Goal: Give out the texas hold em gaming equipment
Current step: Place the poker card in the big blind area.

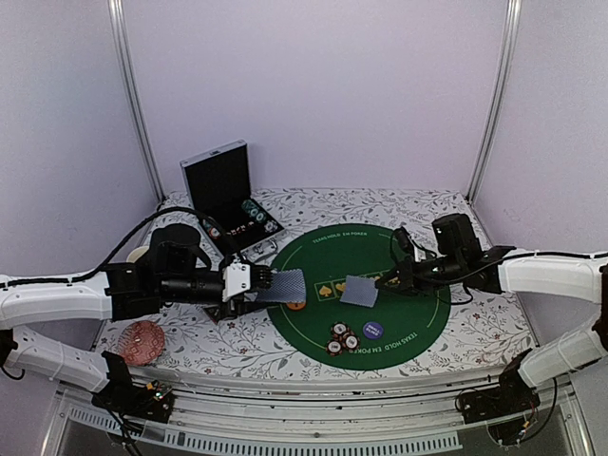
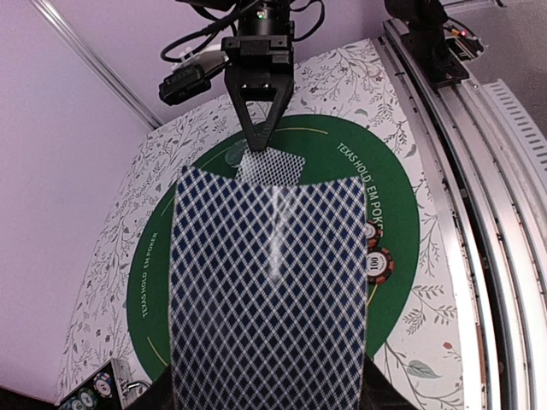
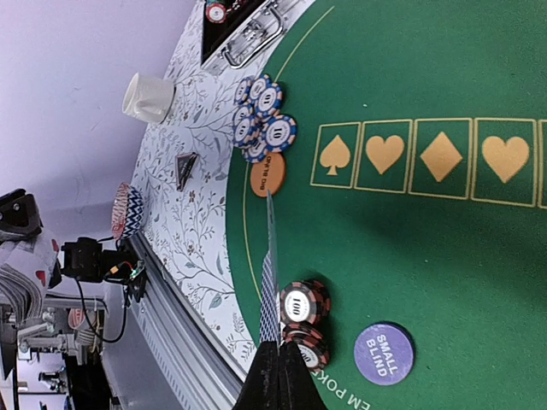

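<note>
My left gripper [image 1: 253, 285] is shut on blue-diamond-backed playing cards [image 1: 285, 285], held out flat over the left edge of the green mat [image 1: 418, 313]. In the left wrist view these cards [image 2: 269, 290] hide the jaws. My right gripper [image 1: 388, 279] is shut on a single card [image 1: 359, 290] above the mat's middle. The right wrist view shows that card [image 3: 270, 273] edge-on, pinched between the fingertips. Red-black poker chips [image 3: 301, 303] and a purple small-blind button [image 3: 384, 353] lie near the mat's front. An orange button [image 3: 267, 173], blue chips [image 3: 261, 115] and a black triangular marker [image 3: 185, 168] lie at the left.
An open black chip case [image 1: 223, 195] stands at the back left. A cream mug [image 3: 147, 96] sits left of the mat. A red patterned round object [image 1: 141, 342] lies at the front left. The table's front rail [image 2: 479, 256] runs close to the mat.
</note>
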### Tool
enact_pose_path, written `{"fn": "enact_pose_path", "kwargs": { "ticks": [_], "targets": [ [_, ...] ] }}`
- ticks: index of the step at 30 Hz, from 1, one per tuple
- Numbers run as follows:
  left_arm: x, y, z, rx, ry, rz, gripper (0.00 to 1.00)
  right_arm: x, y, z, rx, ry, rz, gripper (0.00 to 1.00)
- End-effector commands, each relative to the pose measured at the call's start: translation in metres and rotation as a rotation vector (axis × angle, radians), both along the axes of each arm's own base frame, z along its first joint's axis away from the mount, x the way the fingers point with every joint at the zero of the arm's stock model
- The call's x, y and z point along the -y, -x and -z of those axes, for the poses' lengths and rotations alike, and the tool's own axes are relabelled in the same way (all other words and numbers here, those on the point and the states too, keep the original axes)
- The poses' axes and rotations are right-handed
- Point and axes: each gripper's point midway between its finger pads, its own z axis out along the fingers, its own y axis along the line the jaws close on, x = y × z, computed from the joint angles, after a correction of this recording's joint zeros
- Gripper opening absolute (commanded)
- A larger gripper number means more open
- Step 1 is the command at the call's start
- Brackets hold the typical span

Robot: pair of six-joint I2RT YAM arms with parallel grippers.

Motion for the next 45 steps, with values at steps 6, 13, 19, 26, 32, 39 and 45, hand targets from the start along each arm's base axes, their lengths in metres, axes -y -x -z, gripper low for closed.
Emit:
{"fn": "enact_pose_path", "kwargs": {
  "ticks": [6,13,19,26,32,39,45],
  "targets": [
    [0.006,0.006,-0.012,0.012,0.033,0.026,0.44,-0.031,-0.004,0.001,0.006,-0.018,-0.04,0.02],
    [0.006,0.006,-0.012,0.015,0.033,0.026,0.44,-0.134,-0.001,0.016,-0.045,-0.1,-0.248,0.02],
    [0.006,0.007,-0.011,0.01,0.033,0.031,0.44,-0.179,-0.016,0.035,-0.076,-0.15,-0.282,0.02],
    [0.007,0.006,-0.009,0.01,0.026,0.027,0.44,-0.197,-0.013,0.062,-0.155,-0.15,-0.312,0.02],
    [0.007,0.006,-0.009,0.009,0.027,0.029,0.44,-0.189,-0.008,0.065,-0.158,-0.113,-0.292,0.36],
    [0.006,0.007,-0.01,0.011,0.03,0.031,0.44,-0.152,-0.024,0.019,0.027,0.028,-0.204,0.91],
    [0.006,0.008,-0.01,0.009,0.025,0.034,0.44,-0.081,-0.03,-0.037,0.189,0.105,-0.066,0.99]
  ]
}}
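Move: The right gripper already pinches the poker card. Its spot, on the mat's rim beside the big blind button, lies about 25 cm to the left, a centimetre back and 11 cm below. At that same table level, the button is some 19 cm left and 3 cm ahead, the blue chips 23 cm left and 10 cm ahead, the red chips 8 cm left and 9 cm back. From the left hand the spot is roughly 6 cm ahead, 1 cm right, 18 cm below. Swing the right gripper about 19 cm left past the red chips, sinking some 7 cm and turning about 15 degrees counter-clockwise, to bring the poker card down beside the big blind button. Open the fingers wide to let go, then lift about 8 cm while drawing back right. Hold the left gripper still, keeping its grip on the deck. ##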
